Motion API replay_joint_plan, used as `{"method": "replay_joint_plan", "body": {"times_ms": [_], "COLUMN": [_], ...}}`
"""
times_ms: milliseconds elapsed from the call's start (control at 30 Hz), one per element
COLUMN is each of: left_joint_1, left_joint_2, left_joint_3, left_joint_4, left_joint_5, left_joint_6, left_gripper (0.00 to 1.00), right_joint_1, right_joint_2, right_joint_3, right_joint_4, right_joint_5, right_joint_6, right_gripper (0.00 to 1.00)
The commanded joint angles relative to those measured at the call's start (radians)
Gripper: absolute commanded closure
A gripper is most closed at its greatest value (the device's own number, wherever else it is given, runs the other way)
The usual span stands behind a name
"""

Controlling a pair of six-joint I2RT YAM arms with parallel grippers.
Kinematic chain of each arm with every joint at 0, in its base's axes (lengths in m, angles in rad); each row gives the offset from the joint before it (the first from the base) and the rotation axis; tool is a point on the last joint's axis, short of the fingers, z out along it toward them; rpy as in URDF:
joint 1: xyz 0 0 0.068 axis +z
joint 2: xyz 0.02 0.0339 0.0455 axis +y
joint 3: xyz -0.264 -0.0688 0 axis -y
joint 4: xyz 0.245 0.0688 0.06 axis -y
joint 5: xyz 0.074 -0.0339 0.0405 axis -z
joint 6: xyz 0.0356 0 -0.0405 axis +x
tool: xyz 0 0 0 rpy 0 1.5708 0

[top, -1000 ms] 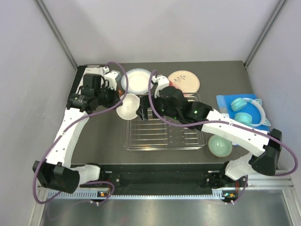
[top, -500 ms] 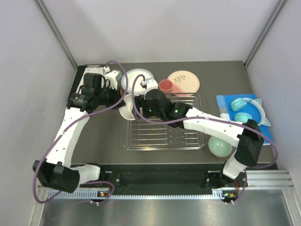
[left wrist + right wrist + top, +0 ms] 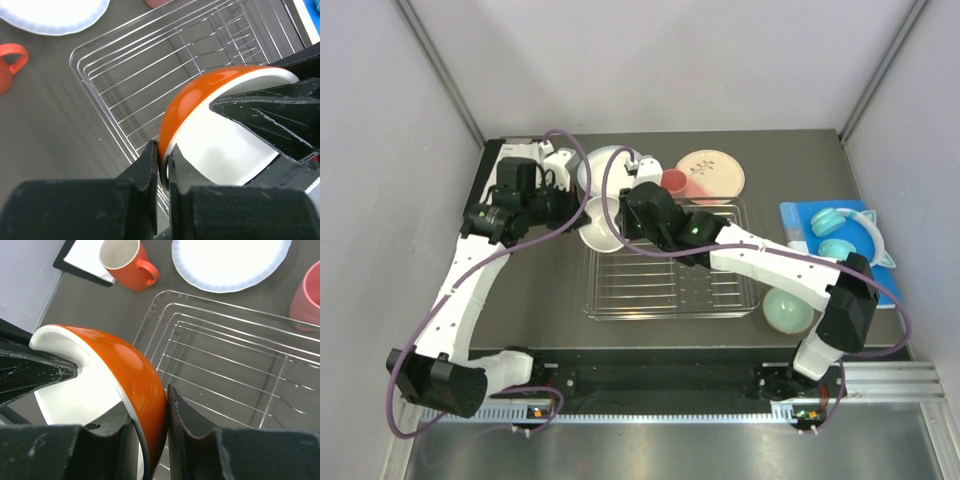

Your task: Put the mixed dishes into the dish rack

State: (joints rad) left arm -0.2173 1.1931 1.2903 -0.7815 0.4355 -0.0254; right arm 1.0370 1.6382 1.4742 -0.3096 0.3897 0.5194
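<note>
A white bowl with an orange outside (image 3: 599, 224) hangs tilted over the left end of the dish rack (image 3: 670, 290). My left gripper (image 3: 162, 156) is shut on its near rim (image 3: 170, 125). Opposite it, my right gripper (image 3: 150, 401) is shut on the other rim of the same bowl (image 3: 125, 365), one finger inside and one outside. The wire dish rack (image 3: 225, 355) holds no dishes where it shows. Behind it stand a pink cup (image 3: 672, 182), a beige plate (image 3: 711, 172) and a blue-rimmed white plate (image 3: 230, 262). An orange mug (image 3: 125, 262) stands left of the white plate.
A mint-green bowl (image 3: 786, 310) sits off the rack's right front corner. Turquoise headphones (image 3: 845, 236) lie on a booklet (image 3: 798, 216) at the right edge. A dark pad with white paper (image 3: 82, 260) lies beside the mug. Grey walls close in both sides.
My right gripper swung left from over the rack to the bowl and shut on its rim. The left gripper kept its hold, and the bowl shifted slightly toward the rack.
</note>
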Motion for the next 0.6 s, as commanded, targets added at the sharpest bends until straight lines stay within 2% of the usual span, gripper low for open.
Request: {"method": "replay_joint_plan", "body": {"times_ms": [0,100,133,267,367,467,500,533,567], "left_joint_1": [0.007,0.007,0.009,0.012,0.015,0.019,0.019,0.021,0.022], "left_joint_2": [-0.030,-0.044,-0.050,-0.069,-0.066,-0.090,-0.093,-0.095,-0.102], "left_joint_3": [-0.017,-0.025,-0.026,0.001,0.029,0.017,0.012,0.009,0.006], "left_joint_4": [0.048,0.039,0.034,0.001,-0.038,-0.038,-0.039,-0.044,-0.051], "left_joint_5": [-0.004,-0.078,-0.098,-0.155,-0.159,-0.161,-0.164,-0.162,-0.162], "left_joint_6": [0.018,0.061,0.074,0.090,0.102,0.108,0.110,0.110,0.108], "left_gripper": [0.79,0.28,0.01,0.01,0.01,0.01,0.01,0.01,0.02], "right_joint_1": [0.008,0.006,0.000,-0.040,-0.096,-0.138,-0.147,-0.158,-0.179], "right_joint_2": [-0.018,-0.032,-0.038,-0.041,-0.006,0.043,0.055,0.069,0.072], "right_joint_3": [0.096,0.138,0.146,0.189,0.179,0.175,0.173,0.176,0.151], "right_joint_4": [-0.147,-0.242,-0.317,-0.549,-0.732,-0.952,-1.024,-1.096,-1.097], "right_joint_5": [0.035,0.138,0.168,0.383,0.536,0.676,0.724,0.736,0.735], "right_joint_6": [-0.097,-0.134,-0.142,-0.147,-0.064,0.155,0.306,0.348,0.353], "right_gripper": [1.00,1.00,1.00,1.00,1.00,1.00,1.00,1.00,1.00]}}
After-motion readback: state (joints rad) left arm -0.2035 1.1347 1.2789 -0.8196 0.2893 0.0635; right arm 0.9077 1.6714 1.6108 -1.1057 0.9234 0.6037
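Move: Both hands hold the orange bowl: its middle is about 5 cm right and 1 cm back of the left hand, and 5 cm left and 1 cm ahead of the right. From the right hand, the rack's tined section lies some 20 cm right, 4 cm back and 18 cm below; the pink cup stands about 15 cm right and 20 cm ahead, the white plate 24 cm ahead and 3 cm left, both also well below. Left fingers open off the bowl; right hand swings it about 20 cm right over the rack, twisting clockwise. ##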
